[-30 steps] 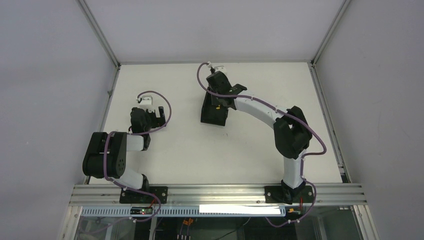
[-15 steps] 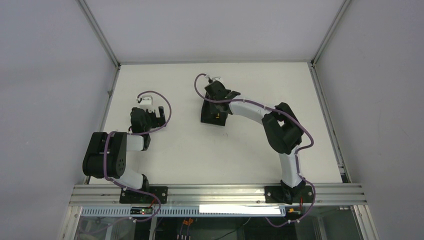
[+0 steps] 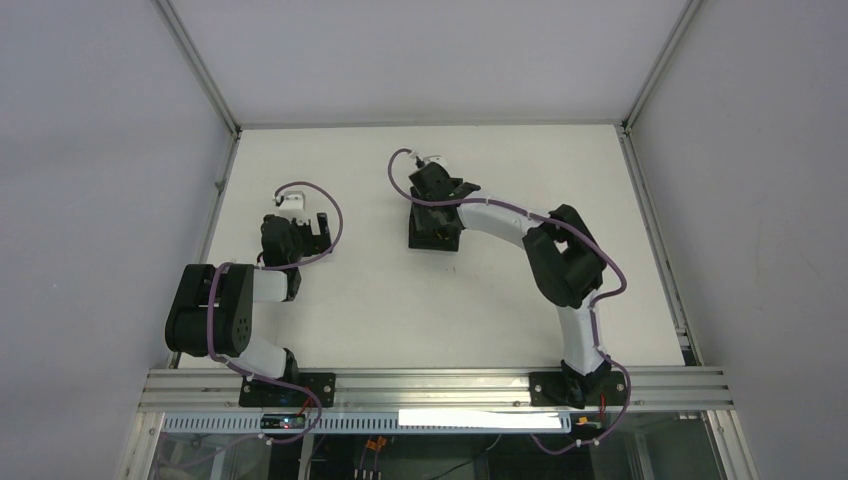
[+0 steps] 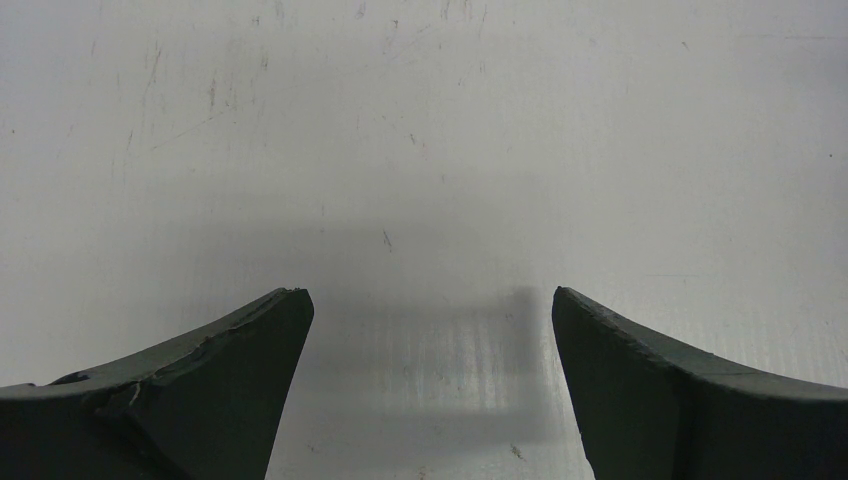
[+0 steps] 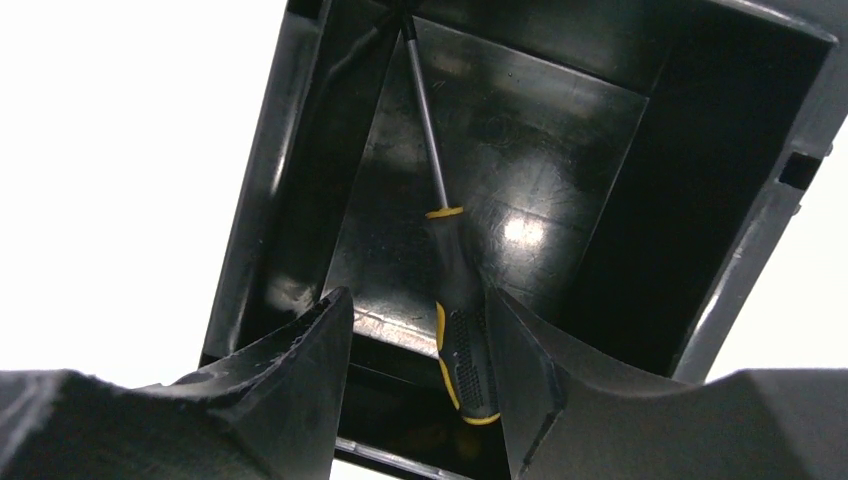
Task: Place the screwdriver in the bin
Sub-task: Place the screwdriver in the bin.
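The black bin [image 5: 268, 210] fills the right wrist view. The screwdriver [image 5: 458, 330] lies inside it, its dark shaft pointing into the far corner and its black and yellow handle near the low front edge. My right gripper [image 5: 418, 300] is open just above the bin. The handle sits against the inner face of the right finger, with a gap to the left finger. In the top view the right gripper [image 3: 437, 212] hangs over the bin [image 3: 424, 240] and hides the screwdriver. My left gripper [image 4: 430, 300] is open and empty over bare table.
The left arm [image 3: 285, 235] rests folded at the left of the white table [image 3: 380, 310]. Metal frame rails [image 3: 225, 180] edge the table on both sides and at the back.
The right arm has folded in and its gripper has dropped lower over the bin. The bin has shifted slightly. The left arm has not moved.
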You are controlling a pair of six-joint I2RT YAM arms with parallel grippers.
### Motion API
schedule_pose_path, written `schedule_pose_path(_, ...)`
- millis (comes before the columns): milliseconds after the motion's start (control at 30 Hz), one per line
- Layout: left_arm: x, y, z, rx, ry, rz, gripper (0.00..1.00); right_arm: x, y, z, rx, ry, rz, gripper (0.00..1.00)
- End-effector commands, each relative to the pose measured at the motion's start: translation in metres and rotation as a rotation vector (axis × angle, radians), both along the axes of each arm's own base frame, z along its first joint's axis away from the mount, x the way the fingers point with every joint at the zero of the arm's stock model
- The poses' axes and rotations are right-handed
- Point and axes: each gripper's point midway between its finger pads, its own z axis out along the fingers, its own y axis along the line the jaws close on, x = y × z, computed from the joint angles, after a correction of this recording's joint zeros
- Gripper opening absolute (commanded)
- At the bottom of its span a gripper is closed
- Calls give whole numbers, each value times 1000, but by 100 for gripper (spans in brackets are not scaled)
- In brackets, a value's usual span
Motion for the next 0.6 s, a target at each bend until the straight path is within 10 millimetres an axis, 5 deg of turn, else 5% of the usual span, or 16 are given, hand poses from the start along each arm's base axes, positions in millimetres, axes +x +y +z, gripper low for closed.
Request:
schedule_pose_path(0,4,0,14,0,-48,12,99,11,9,75,79,-130,3,54)
schedule_pose_path(567,4,0,14,0,-48,11,99,17,1,186,97,-299,24,56)
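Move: The right hand is inside the bin with its fingers already parted, and the screwdriver lies loose on the bin floor: its middle is about 3 cm ahead of this hand, level sideways and some 2 cm lower. The bin's middle is about 4 cm ahead, 1 cm to the right and 2 cm below. From the idle left hand, the screwdriver lies roughly 35 cm to the right, 3 cm farther out and 2 cm lower. Upward out of the bin goes the right hand, empty and quick once under way, climbing about 12 cm away from the screwdriver and easing slightly forward only as it rises. The wrist tips the fingers up by some 10 degrees, while their half-open gap stays as it was. ##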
